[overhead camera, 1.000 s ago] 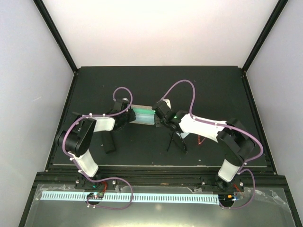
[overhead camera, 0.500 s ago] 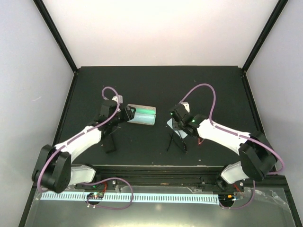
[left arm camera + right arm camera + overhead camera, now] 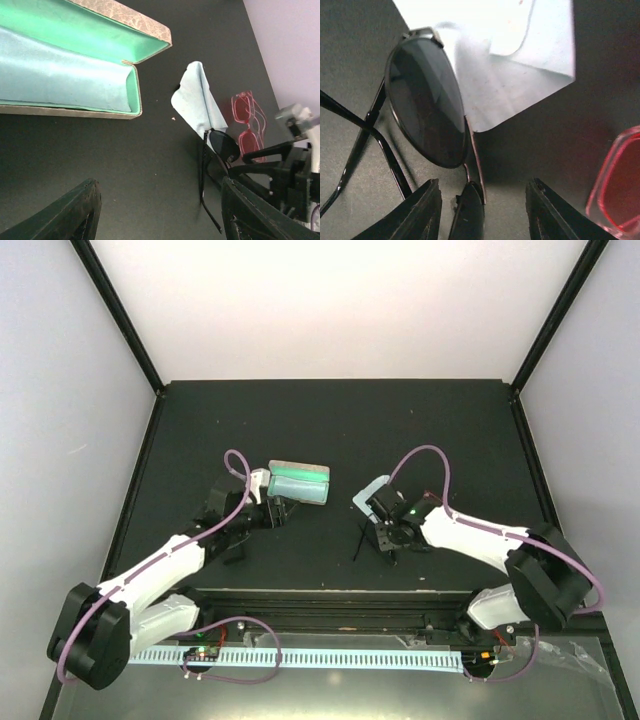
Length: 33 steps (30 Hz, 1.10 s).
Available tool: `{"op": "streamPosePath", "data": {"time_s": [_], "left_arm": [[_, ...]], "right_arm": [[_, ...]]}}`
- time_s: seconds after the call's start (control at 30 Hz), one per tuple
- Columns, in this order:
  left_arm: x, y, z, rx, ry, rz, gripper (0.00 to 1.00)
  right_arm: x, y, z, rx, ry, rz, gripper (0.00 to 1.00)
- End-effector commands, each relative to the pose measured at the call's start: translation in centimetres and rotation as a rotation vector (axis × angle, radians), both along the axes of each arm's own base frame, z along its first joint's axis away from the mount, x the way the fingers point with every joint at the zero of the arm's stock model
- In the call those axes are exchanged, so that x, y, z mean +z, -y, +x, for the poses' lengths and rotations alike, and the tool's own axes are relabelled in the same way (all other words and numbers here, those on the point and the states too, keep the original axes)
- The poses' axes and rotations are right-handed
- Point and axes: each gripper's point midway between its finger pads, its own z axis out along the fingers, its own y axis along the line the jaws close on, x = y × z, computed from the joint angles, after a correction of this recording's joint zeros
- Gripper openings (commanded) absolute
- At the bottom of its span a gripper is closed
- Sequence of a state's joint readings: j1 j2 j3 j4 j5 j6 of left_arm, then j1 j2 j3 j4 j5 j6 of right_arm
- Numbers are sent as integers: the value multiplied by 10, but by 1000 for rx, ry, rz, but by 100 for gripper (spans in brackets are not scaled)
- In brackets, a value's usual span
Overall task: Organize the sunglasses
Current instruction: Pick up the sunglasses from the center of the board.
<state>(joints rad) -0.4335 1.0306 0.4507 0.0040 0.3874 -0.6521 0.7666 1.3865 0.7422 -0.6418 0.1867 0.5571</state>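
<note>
The black-framed sunglasses (image 3: pixel 425 100) lie unfolded on the dark table, one lens resting on a light blue cloth (image 3: pixel 520 60). My right gripper (image 3: pixel 482 215) is open and low over them, its fingers either side of the second lens (image 3: pixel 467 215). The red-framed sunglasses (image 3: pixel 620 190) lie just to the right. In the left wrist view, the black pair (image 3: pixel 220 150) and the red pair (image 3: pixel 247 122) show by the cloth (image 3: pixel 200 105). My left gripper (image 3: pixel 160 215) is open and holds nothing, just in front of the open beige case (image 3: pixel 120 15).
The beige case (image 3: pixel 300 483) has a green lining and a light blue cloth inside (image 3: pixel 60 75). A black oblong case (image 3: pixel 235 552) lies partly under my left arm. The cloth (image 3: pixel 367 492) sits behind my right gripper (image 3: pixel 383 535). Walls enclose the table.
Both grippers have let go of the beige case and opened. My left gripper pulled back a little toward me. My right gripper swung right and down onto the black sunglasses.
</note>
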Motion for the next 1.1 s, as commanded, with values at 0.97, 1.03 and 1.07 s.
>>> {"op": "streamPosePath", "data": {"time_s": [0.97, 1.03, 1.07], "left_arm": [[8, 6, -8, -25, 10, -29, 64], [9, 5, -8, -23, 11, -31, 64], [9, 6, -8, -24, 11, -33, 64]], "right_arm": [[-28, -20, 16, 79, -30, -80, 6], [-25, -22, 18, 78, -20, -62, 5], [-23, -24, 17, 82, -16, -50, 5]]}}
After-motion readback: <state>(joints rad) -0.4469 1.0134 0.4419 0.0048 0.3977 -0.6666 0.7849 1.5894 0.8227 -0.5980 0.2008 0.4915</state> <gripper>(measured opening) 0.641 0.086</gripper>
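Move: The black sunglasses are almost under my right hand: their bridge lies about 1 cm ahead, 2 cm to the left and 3 cm below it. The cloth is roughly 8 cm ahead, about in line left to right and also on the table; the red glasses are some 12 cm to the right and 4 cm farther out. From my idle left hand the sunglasses lie about 20 cm to the right, 1 cm back and 12 cm below. With fingers half open and pointing down, I first sink my right hand a little under 3 cm over the sunglasses, narrowing the fingers somewhat. Then I ease it level, about 2 cm forward and 1 cm left, onto the frame, and close almost shut, pinching the inner edge of the far lens near the bridge and staying low there. ##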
